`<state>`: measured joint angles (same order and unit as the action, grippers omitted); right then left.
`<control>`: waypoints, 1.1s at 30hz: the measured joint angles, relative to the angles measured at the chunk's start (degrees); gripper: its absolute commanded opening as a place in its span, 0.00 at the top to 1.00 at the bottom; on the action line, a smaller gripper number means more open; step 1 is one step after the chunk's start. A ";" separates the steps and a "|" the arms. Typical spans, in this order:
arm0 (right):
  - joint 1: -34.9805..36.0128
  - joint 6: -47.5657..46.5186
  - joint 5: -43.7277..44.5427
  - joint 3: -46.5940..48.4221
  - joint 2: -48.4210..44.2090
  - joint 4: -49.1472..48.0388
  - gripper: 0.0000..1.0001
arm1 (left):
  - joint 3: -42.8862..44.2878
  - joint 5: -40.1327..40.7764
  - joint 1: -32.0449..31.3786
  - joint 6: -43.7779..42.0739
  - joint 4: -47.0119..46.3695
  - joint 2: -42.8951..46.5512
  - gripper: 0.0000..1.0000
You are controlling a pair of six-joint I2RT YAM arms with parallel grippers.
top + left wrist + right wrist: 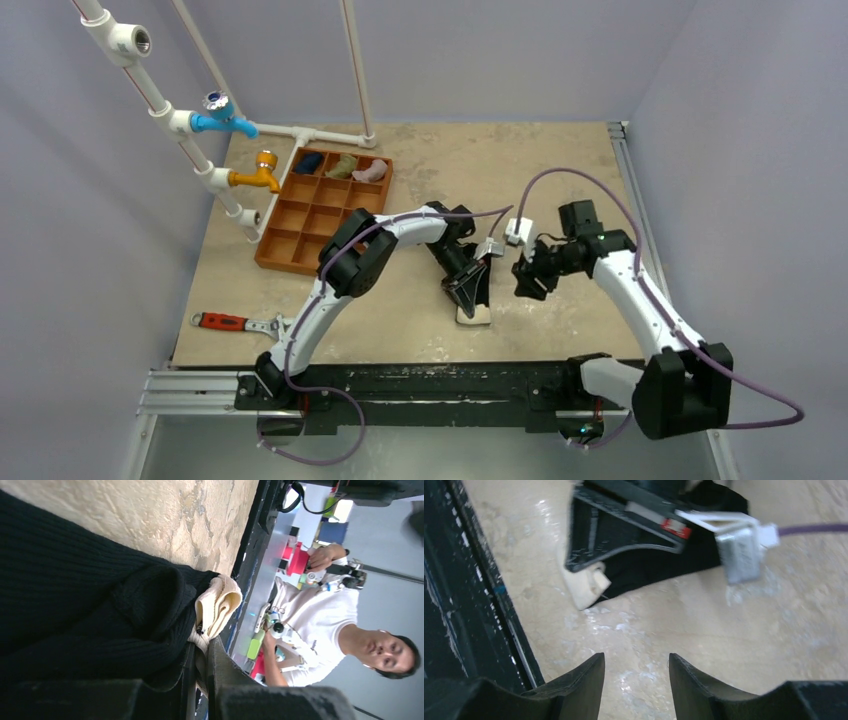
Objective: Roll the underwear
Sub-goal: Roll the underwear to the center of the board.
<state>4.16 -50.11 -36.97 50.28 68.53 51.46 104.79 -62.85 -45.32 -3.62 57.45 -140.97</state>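
The underwear [100,615] is black ribbed fabric with a cream band [217,605], lying on the table near the front edge. From above, my left gripper [470,292] covers most of it, and only its cream end [474,315] pokes out below the fingers. My left gripper [204,667] is shut, pinching the underwear's edge by the cream band. My right gripper [636,667] hangs open and empty over bare table just right of the garment [659,565]. From above, the right gripper [527,282] sits a short way from the left one.
An orange-brown compartment tray [300,225] stands at the back left with dark blue [308,162], olive [343,165] and pink [370,172] bundles in its far row. White pipes with taps [225,118] run along the left. A red-handled wrench [232,322] lies front left. A black rail [420,385] borders the near edge.
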 measured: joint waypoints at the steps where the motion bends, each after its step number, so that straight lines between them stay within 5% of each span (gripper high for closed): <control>1: 3.63 0.61 1.36 -1.09 -1.75 -1.03 0.49 | 0.02 -0.70 0.28 0.07 0.04 -0.35 1.00; 16: 35.06 6.60 19.78 -9.88 -0.50 -17.49 0.46 | 1.57 -7.58 3.76 0.94 0.42 -3.80 1.00; 33: 42.82 6.12 30.05 -13.25 5.68 -27.76 0.50 | 1.84 -9.29 4.04 -0.15 0.50 -4.39 1.00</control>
<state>46.98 -43.99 -6.92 37.04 74.22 23.70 106.63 -72.14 -41.28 -3.77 57.95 -145.36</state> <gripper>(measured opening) 0.513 0.058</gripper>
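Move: The underwear's white waistband is already in the left hand's shut fingers, its middle at the hand point and about 1 cm below. The black cloth runs out ahead from it, its middle some 8 cm forward and 2 cm right of the left hand; the board's front edge is roughly 11 cm straight behind the left hand. From the empty right hand, the waistband lies about 12 cm left, 4 cm back and 10 cm lower. The white waistband stays pinched in the left fingers, which carry it about 2 cm forward and tilt it some 10 degrees, tips rising, then hold. The right hand sweeps about 10 cm left and a little back, then sinks some 8 cm to the band's right end, turning counter-clockwise and pointing more steeply down, its half-open fingers not closing. ##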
